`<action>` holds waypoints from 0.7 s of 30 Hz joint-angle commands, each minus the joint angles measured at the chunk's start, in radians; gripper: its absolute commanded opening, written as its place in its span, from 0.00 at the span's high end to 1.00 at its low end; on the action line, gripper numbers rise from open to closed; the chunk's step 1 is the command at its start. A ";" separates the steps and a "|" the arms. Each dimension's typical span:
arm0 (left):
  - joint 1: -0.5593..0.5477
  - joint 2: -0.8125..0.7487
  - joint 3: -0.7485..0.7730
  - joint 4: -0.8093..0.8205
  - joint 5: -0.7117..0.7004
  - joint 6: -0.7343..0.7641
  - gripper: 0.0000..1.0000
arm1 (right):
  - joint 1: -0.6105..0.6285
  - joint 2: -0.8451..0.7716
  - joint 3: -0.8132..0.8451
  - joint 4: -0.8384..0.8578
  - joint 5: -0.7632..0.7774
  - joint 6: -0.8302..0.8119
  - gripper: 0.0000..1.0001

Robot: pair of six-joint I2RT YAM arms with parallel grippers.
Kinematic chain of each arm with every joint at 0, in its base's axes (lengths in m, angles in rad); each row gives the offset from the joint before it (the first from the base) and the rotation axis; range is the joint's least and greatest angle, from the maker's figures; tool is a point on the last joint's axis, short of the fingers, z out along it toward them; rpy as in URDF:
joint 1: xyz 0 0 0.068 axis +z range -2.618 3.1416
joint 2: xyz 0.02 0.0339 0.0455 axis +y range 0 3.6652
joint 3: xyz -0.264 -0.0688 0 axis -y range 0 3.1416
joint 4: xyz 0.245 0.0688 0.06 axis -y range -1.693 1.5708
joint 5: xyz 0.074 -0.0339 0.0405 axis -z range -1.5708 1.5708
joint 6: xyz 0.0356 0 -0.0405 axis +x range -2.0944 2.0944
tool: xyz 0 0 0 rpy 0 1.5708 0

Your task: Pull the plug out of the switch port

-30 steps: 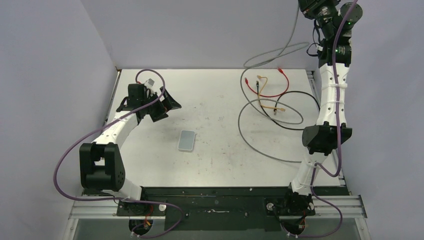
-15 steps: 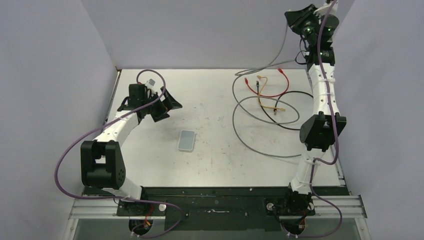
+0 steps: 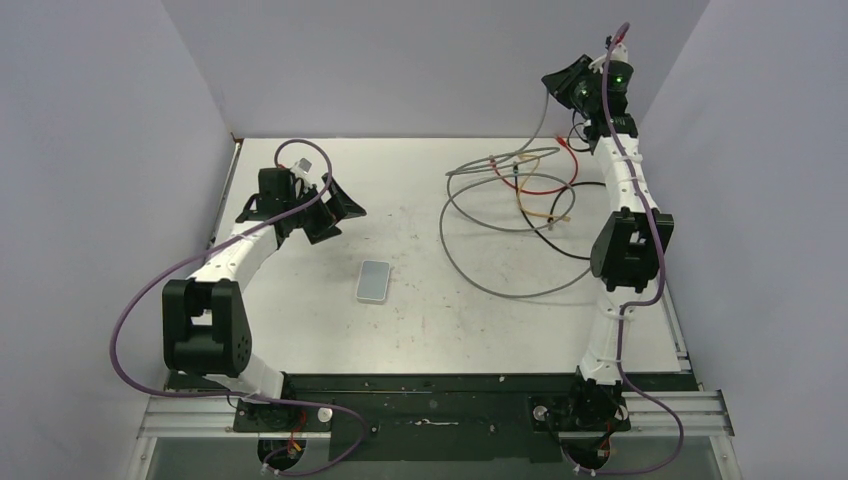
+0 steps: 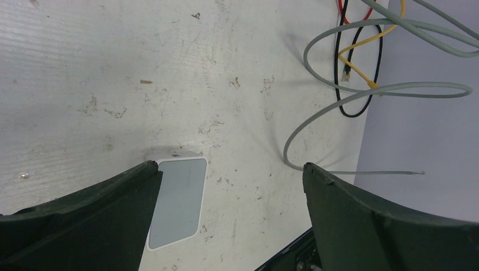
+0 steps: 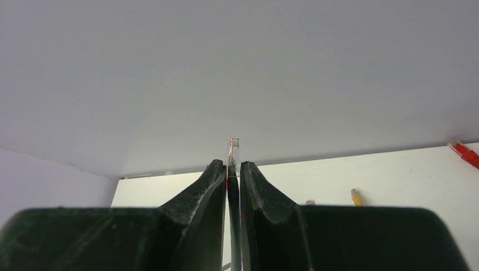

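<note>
The switch (image 3: 375, 281), a flat light-grey box, lies alone in the middle of the table with no cable in it. In the left wrist view the switch (image 4: 178, 200) shows beside the left finger. My left gripper (image 3: 335, 212) (image 4: 230, 166) hovers open, up and left of the switch, with nothing between its fingers. My right gripper (image 3: 560, 80) (image 5: 233, 165) is raised at the back right, shut on the clear plug (image 5: 233, 148), whose tip sticks out past the fingertips. The plug's grey cable (image 3: 470, 270) hangs down from it and loops over the table.
Red (image 3: 540, 188), yellow (image 3: 545, 212) and black (image 3: 575, 250) cables lie tangled at the back right under the grey loops. Grey walls close in the back and both sides. The black base rail (image 3: 430, 390) runs along the near edge.
My right arm has swung down and left with the plug held, dragging the grey cable's loops leftwards. The left arm and the switch have stayed put.
</note>
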State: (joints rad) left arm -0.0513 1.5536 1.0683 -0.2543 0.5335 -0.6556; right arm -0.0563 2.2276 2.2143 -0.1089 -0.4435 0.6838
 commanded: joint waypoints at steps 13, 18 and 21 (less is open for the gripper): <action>0.005 0.046 0.036 0.061 0.038 -0.013 0.04 | 0.007 0.011 -0.232 0.075 -0.020 -0.046 0.95; 0.005 0.042 0.028 0.061 0.039 -0.015 0.04 | 0.006 0.043 -0.264 0.067 -0.026 -0.046 0.95; 0.005 0.036 0.019 0.061 0.039 -0.015 0.04 | 0.006 0.068 -0.267 0.056 -0.029 -0.043 0.95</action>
State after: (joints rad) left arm -0.0513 1.6012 1.0683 -0.2344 0.5545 -0.6701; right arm -0.0563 2.2593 1.9602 -0.0795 -0.4568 0.6556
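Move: The right hand, holding the gray cable's plug, is some 27 cm above the far right of the table. The cluster of pulled-out plugs it is being taken to lies about 4 cm ahead and 3 cm left. In it, the black plug is about 3 cm ahead and 2 left, the near red plug 5 ahead and 8 left; the far red plug lies 12 ahead and 11 right. From the left hand the cluster is about 27 cm ahead, 42 right and 10 below. Down, almost straight, the right hand sinks some 13 cm towards the table and the unplugged cable ends, drawing back only about 1 cm, while the wrist tips the fingers about 15 degrees downward. The fingers keep their pinch on the gray plug, its clear tip still pointing out ahead, and it stays clear of the table. ##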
